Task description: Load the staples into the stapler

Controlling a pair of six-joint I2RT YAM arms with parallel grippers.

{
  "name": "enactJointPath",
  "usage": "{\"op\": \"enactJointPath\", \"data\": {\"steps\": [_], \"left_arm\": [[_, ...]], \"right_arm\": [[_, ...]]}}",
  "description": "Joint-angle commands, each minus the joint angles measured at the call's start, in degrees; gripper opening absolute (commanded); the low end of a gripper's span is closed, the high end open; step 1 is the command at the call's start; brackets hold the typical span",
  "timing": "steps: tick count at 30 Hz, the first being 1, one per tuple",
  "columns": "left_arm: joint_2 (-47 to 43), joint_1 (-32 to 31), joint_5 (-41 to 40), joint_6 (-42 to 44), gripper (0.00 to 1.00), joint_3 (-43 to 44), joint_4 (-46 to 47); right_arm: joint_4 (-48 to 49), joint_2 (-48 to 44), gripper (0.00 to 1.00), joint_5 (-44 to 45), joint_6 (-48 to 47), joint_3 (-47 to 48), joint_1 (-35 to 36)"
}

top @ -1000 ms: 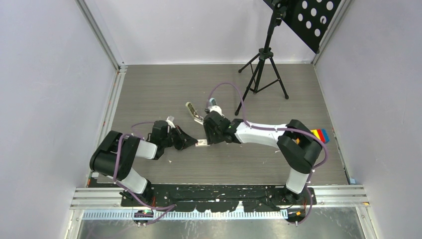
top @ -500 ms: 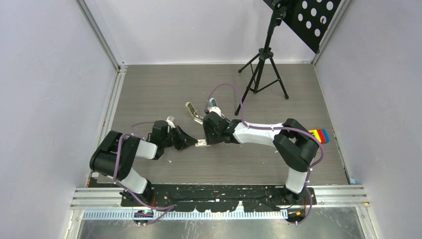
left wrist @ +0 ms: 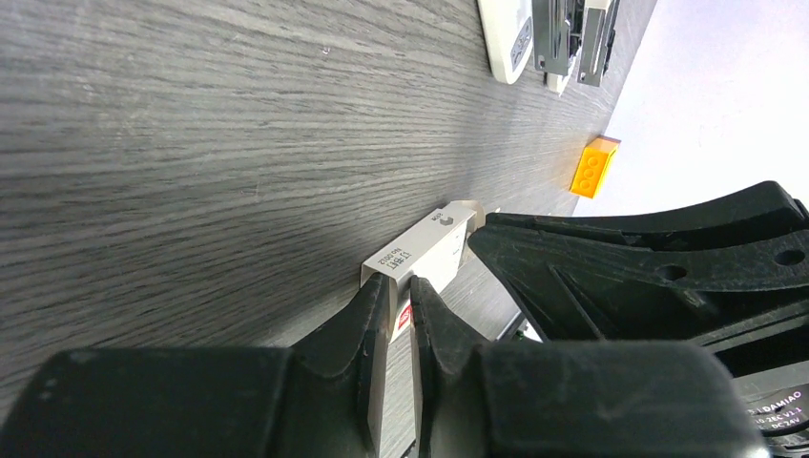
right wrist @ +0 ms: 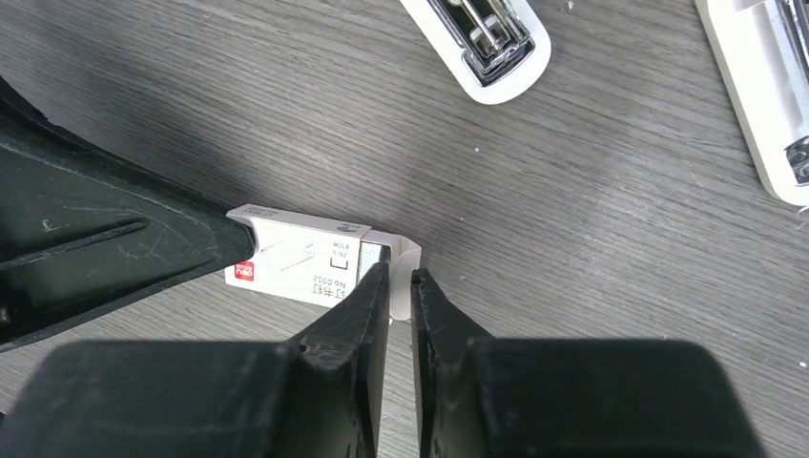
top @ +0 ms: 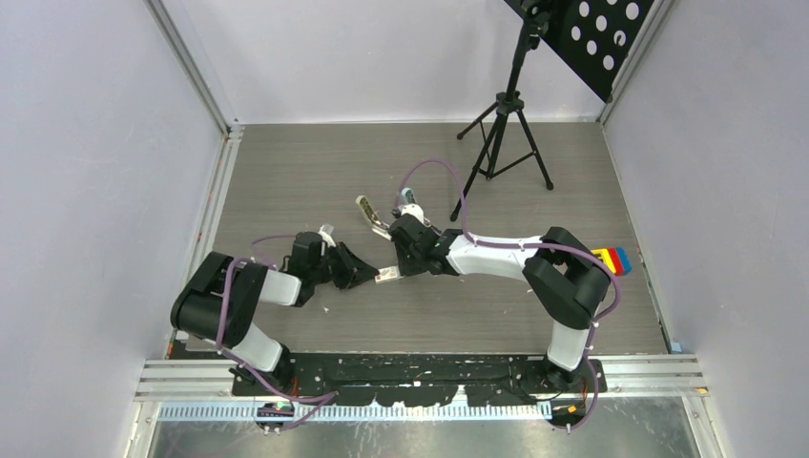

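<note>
The staples' small white box (right wrist: 291, 260) with a red mark lies on the wood-grain table between my two grippers, seen from above as a white box (top: 386, 275). My left gripper (left wrist: 400, 291) is shut on one end of the box (left wrist: 426, 246). My right gripper (right wrist: 401, 279) has its jaws pinched on the white flap (right wrist: 399, 250) at the opposite end. A white stapler (right wrist: 485, 40) lies open just beyond the box, its metal channel showing. A second white stapler (right wrist: 768, 91) lies to its right. From above, both staplers (top: 372, 215) sit behind the right gripper (top: 394, 270).
A black tripod (top: 504, 134) with a perforated panel stands at the back right. Coloured toy bricks (top: 613, 259) lie by the right arm's elbow, and an orange brick (left wrist: 594, 167) shows in the left wrist view. Walls close in both sides.
My right gripper's jaws have narrowed onto the box's flap, and the right arm has edged slightly toward the box. My left gripper still holds the box in place.
</note>
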Motion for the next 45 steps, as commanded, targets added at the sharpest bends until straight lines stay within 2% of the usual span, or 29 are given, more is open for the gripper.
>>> {"op": "enactJointPath", "data": {"steps": [1, 5, 7, 13, 18, 24, 28, 34, 45], "left_arm": [[-2.4, -0.1, -1.1, 1.6, 0.17, -0.1, -2.0], [-6.4, -0.1, -1.8, 4.8, 0.25, 1.9, -8.7], [-10.4, -0.1, -3.3, 8.7, 0.34, 3.6, -15.8], [-19.3, -0.3, -8.2, 23.2, 0.66, 10.1, -31.6], [-20.5, -3.0, -7.9, 35.3, 0.81, 13.6, -34.7], [-20.6, -12.0, -14.9, 50.4, 0.85, 13.7, -32.9], [-20.8, -16.1, -16.3, 58.7, 0.85, 10.0, -25.4], [-18.2, -17.9, -12.3, 65.1, 0.87, 4.9, -15.0], [-11.8, -20.3, -10.5, 75.5, 0.86, 5.7, -8.2]], "right_arm": [[0.5, -1.6, 0.16, 2.1, 0.9, 0.0, 0.2], [0.5, -2.4, 0.05, 1.8, 0.9, -0.3, 0.1], [0.5, -2.3, 0.01, 1.7, 0.6, -0.3, 0.1], [0.5, -2.9, 0.00, 0.8, -0.4, -0.4, 0.1], [0.6, -3.6, 0.00, -0.7, -0.8, -0.4, 0.0], [0.3, -4.5, 0.00, -3.2, -1.7, -0.2, -0.6], [-0.7, -4.9, 0.00, -5.6, -2.5, 0.1, -1.3], [-0.9, -4.8, 0.00, -8.6, -3.7, 0.4, -2.2], [-2.8, -6.1, 0.00, -15.9, -7.1, -1.2, -4.5]]}}
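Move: The staple box lies between the hands. Its middle is about 3 cm left of the right hand, level with it and some 1 cm lower, with its end flap between the right fingertips. From the left hand, whose tips are still at the box's other end, the middle is about 2 cm to the right and 1 cm lower. The open olive stapler stands some 10 cm ahead of the box, and the blue stapler is about 13 cm ahead and 3 cm right of the right hand. The right fingers close and pinch the flap at the staple box's end, stay put, then draw about 1.5 cm back. The left fingertips come off the opposite end as the left hand opens wide and rises some 7 cm. It then swings back, to the right and down again, rolling about 80 degrees clockwise as seen along its fingers, to bring the spread fingers either side of the box. ##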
